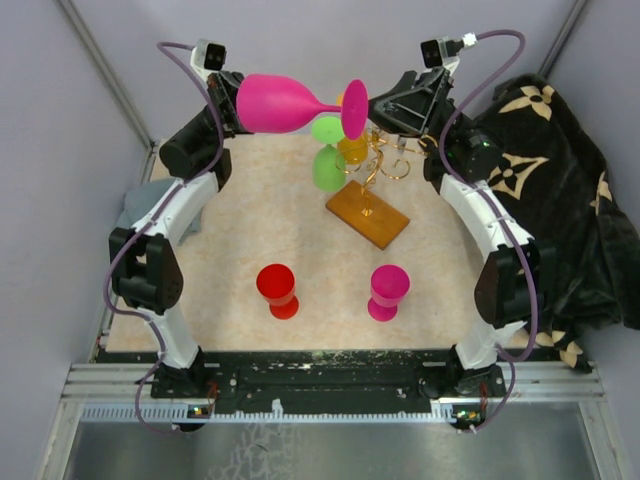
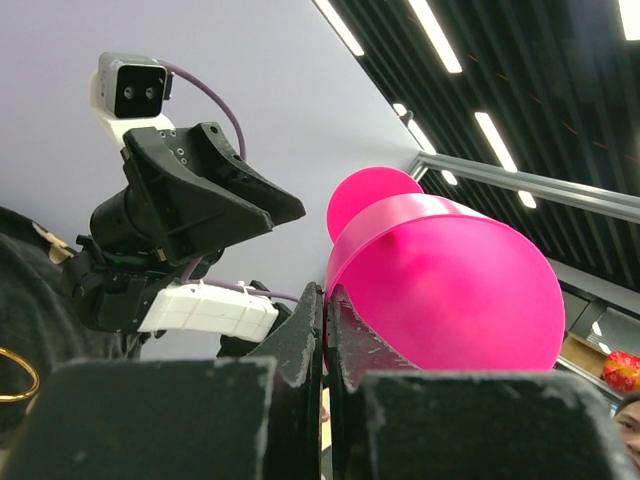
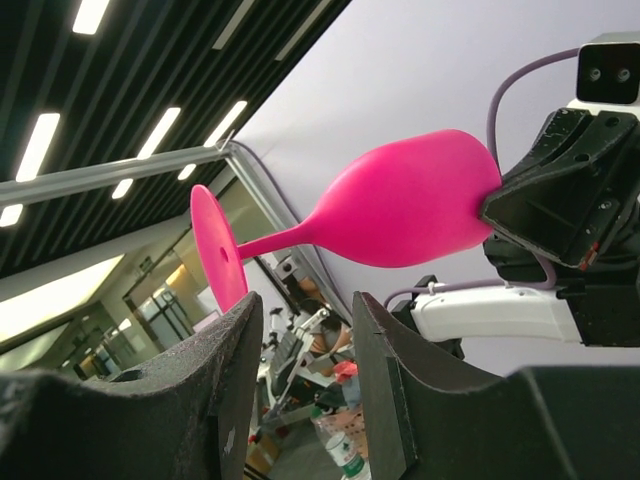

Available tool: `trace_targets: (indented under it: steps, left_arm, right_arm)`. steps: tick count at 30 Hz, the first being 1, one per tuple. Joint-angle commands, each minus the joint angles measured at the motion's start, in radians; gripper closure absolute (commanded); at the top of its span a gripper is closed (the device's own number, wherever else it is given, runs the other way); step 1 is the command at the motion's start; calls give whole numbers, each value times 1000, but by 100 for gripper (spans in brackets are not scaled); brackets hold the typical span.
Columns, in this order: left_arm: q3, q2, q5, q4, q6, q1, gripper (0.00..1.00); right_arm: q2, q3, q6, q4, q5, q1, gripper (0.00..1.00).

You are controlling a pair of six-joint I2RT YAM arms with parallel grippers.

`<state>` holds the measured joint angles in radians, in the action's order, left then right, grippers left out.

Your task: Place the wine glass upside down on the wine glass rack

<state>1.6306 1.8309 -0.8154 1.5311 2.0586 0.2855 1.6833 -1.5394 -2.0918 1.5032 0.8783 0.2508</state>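
The pink wine glass [image 1: 283, 103] hangs on its side high over the far end of the table, foot pointing right. My left gripper [image 1: 233, 101] is shut on the rim of its bowl; in the left wrist view the thin wall of the wine glass [image 2: 450, 290] sits pinched in the left gripper [image 2: 327, 300]. My right gripper [image 1: 376, 112] is open just right of the foot. In the right wrist view the stem of the wine glass [image 3: 400, 205] passes just beyond the right gripper [image 3: 305, 310], untouched. The gold wine glass rack [image 1: 378, 165] stands below on its amber base [image 1: 367, 214].
A green glass [image 1: 327, 165] and an orange one [image 1: 352, 150] hang on the rack's left side. A red glass [image 1: 278, 290] and a magenta glass [image 1: 388, 291] stand on the beige mat nearer the arm bases. A black patterned blanket [image 1: 560, 200] lies at the right.
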Motion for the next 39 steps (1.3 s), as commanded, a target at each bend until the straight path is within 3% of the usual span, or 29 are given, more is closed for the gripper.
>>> trace_targets:
  steps: [1, 15, 21, 25, 28, 33, 39]
  left_arm:
    - [-10, 13, 30, 116, 56, 1, 100]
    - [-38, 20, 17, 86, 15, -1, 100]
    - [-30, 30, 23, 86, 18, 0, 100]
    - [-28, 31, 23, 87, 16, 0, 100]
    - [-31, 31, 23, 88, 17, 0, 100]
    - [-49, 24, 20, 99, 14, -5, 85]
    - [-99, 4, 18, 139, 31, -46, 55]
  right_arm:
    - [-14, -64, -59, 178, -39, 18, 58]
    - [-23, -89, -36, 137, -44, 70, 59]
    - [-49, -93, -16, 116, -29, 78, 77]
    - [-68, -76, 3, 99, -28, 80, 100]
    - [-72, -63, 0, 106, -41, 81, 100]
    - [-80, -70, 5, 99, -45, 81, 100]
    - [-79, -95, 4, 85, -49, 63, 100]
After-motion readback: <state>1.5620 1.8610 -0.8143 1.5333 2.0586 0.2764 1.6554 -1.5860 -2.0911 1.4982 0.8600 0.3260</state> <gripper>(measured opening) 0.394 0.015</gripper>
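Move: My left hand already holds the magenta wine glass sideways by its bowl rim, with the foot pointing right, about 17 cm to the right of that hand, 2 cm back and 4 cm above. From my open right hand the glass's foot is about 4 cm back, 3 cm left and 5 cm up. Below the right hand is the gold rack, its hooks some 20 cm down, 8 cm ahead and 5 cm right; the hanging green glass is roughly 8 cm ahead, 5 cm left and 25 cm down. I bring my right hand back about 4 cm, also rising some 2 cm and edging left, so its open fingers straddle the foot and shut on it partway through, pinching the disc. My left hand meanwhile sinks about 3 cm and eases forward 2.5 cm with the glass, and only once the right has closed does it open its fingers at the rim. ##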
